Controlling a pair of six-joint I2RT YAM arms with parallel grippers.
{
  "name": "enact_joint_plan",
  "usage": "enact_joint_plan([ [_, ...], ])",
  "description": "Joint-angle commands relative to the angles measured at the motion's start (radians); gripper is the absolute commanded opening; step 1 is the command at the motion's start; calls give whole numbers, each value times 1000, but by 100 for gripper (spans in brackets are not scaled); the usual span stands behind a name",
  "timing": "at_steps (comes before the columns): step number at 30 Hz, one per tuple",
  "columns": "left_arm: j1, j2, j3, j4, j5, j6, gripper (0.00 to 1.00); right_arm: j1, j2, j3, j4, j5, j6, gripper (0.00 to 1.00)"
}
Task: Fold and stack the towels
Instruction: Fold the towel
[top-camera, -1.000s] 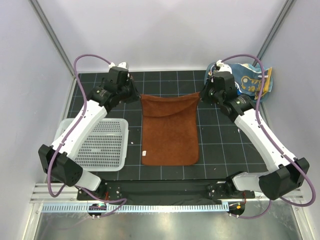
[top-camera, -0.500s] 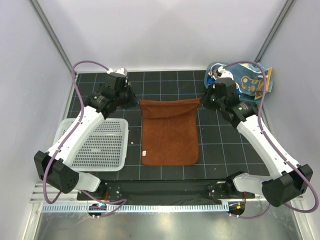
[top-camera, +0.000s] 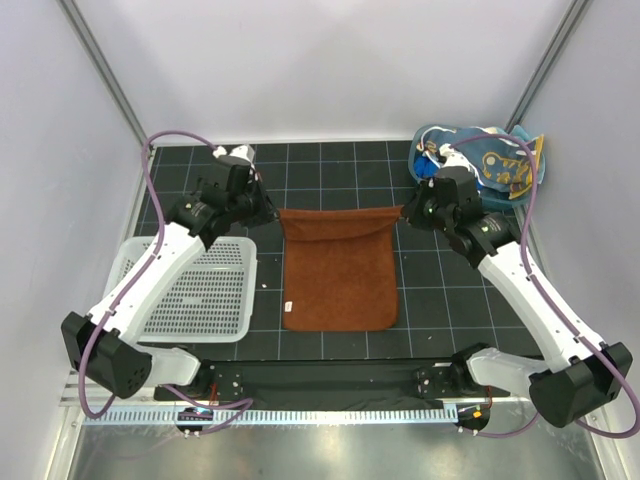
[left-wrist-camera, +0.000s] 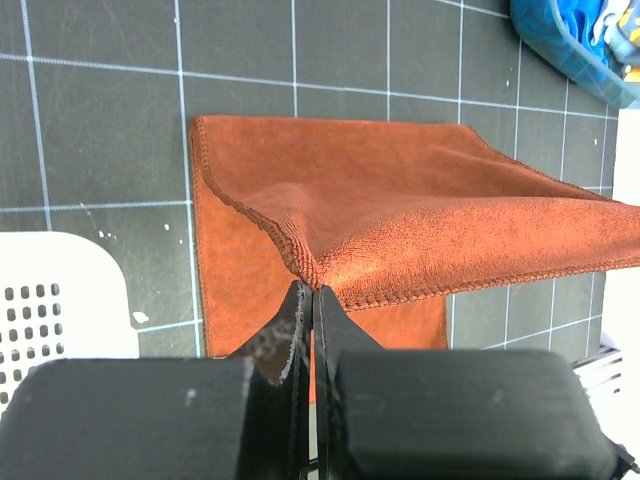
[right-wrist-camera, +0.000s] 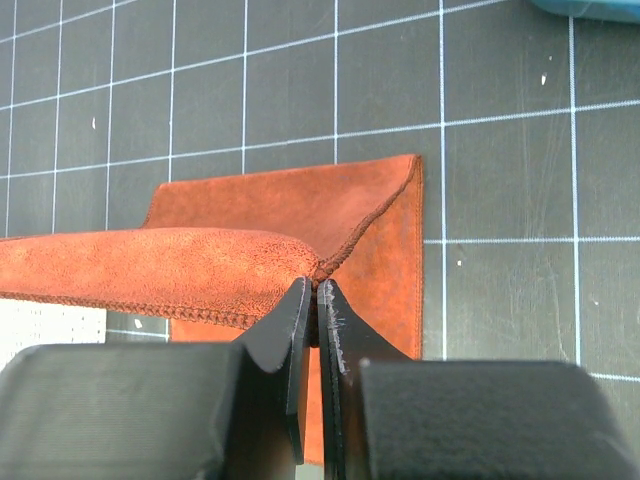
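A rust-brown towel lies on the black grid mat in the middle, its far edge lifted and curled toward the near side. My left gripper is shut on the towel's far left corner. My right gripper is shut on the far right corner. The lifted edge hangs stretched between them above the flat part. Light blue spotted and other towels lie bunched in a blue tub at the far right.
A white mesh basket stands at the left, its corner in the left wrist view. The blue tub sits at the far right corner; its rim shows in the left wrist view. Grey walls enclose the mat.
Both grippers have moved toward the near side, carrying the towel's far edge over the flat part. The fold line has shifted nearer.
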Motion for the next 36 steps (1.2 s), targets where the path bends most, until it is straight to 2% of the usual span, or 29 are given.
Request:
enact_joint_plan([
  [1, -4, -48, -23, 25, -1, -11, 0, -5, -42, -20, 11, 0, 7, 2],
  [25, -68, -103, -245, 87, -5, -33, 0, 0, -144, -240, 16, -77, 23, 2],
  [31, -77, -103, -247, 87, -11, -31, 0, 0, -154, -271, 14, -66, 17, 2],
  [36, -77, -80, -151, 33, -45, -2, 0, 0, -139, -209, -6, -58, 9, 2],
])
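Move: Each hand holds one far corner of the brown towel up. The towel's near edge, over which that hem is to go, has its left corner about 20 cm straight back and 17 cm below the left hand, and its right corner about 20 cm back and 17 below the right. The white tag lies some 17 cm back of the left hand, and the white basket roughly 20 cm left and 12 back. The blue tub stands about 18 cm ahead and 22 right of the right hand. Still pinching the brown towel's far corners in shut fingers, both hands sink together about 7 cm and draw back some 5 cm over the flat part, towards its near edge, carrying the hem low between them. Their fingers tip down by 5 to 10 degrees on the way, and both ease to a stop near the end. ##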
